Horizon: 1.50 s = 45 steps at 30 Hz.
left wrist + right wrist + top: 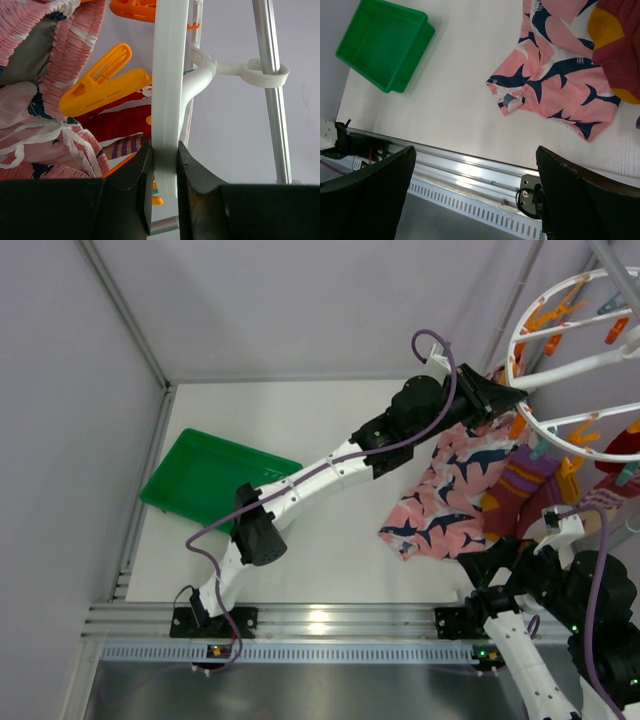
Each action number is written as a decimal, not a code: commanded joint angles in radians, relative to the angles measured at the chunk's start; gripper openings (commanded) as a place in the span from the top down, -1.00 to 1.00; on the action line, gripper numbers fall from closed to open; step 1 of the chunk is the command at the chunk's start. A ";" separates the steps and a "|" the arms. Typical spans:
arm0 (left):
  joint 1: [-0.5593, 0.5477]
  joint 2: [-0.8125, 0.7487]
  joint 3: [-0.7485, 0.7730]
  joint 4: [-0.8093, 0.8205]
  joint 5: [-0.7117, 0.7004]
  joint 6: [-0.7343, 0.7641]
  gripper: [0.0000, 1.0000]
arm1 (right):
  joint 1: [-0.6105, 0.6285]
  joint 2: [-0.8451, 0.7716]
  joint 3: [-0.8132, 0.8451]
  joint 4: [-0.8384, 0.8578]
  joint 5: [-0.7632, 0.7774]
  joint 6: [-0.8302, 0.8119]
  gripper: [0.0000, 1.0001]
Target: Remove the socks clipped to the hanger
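Note:
The round white hanger (pixel 522 332) hangs at the right, with orange and teal pegs on its rings. My left gripper (pixel 507 397) is shut on its outer ring (pixel 167 90), one black finger (pixel 132 172) pressing each side. A maroon sock with purple and orange patches (pixel 522 483) dangles below the hanger; its heel is in the right wrist view (pixel 620 52). A bright red sock (pixel 125 122) hangs behind an orange peg (pixel 102 89). My right gripper (pixel 475 195) is wide open and empty, well above the table near its front rail.
A pink cloth with navy and white print (pixel 445 498) hangs from the hanger down onto the table (pixel 555 87). A green tray (pixel 205 480) sits at the left. A grey metal pole (pixel 272 90) carries the hanger's hook.

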 commanded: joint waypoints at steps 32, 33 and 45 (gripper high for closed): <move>0.237 0.075 0.161 0.158 0.093 -0.059 -0.50 | 0.008 -0.019 -0.018 0.007 0.001 0.025 -0.99; 0.238 0.061 0.152 0.156 0.110 -0.044 -0.68 | 0.008 -0.017 -0.022 0.008 0.001 0.025 -0.99; 0.266 -0.381 -0.390 0.050 0.213 0.424 -0.97 | 0.008 0.041 -0.026 0.059 0.016 0.000 -0.99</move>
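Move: The left gripper is already pinching the near-left side of the white hanger rim. From it, the striped sock hangs about 7 cm back, 4 cm to the right and 13 cm lower; the pink garment is some 8 cm back, 2 cm left and 20 cm down; the red sock about 7 cm back, 14 cm right and 6 cm lower. From the right gripper, the gripped rim lies some 22 cm ahead, 4 cm right and 18 cm up. Keep the left gripper's hold on the hanger rim and swing it forward about 12 cm and left about 7, rising slightly and turning a little counter-clockwise. Pause there, open the fingers wide to let the rim go, then back the hand off to the left and down, away from the rim, drawing slightly back. ##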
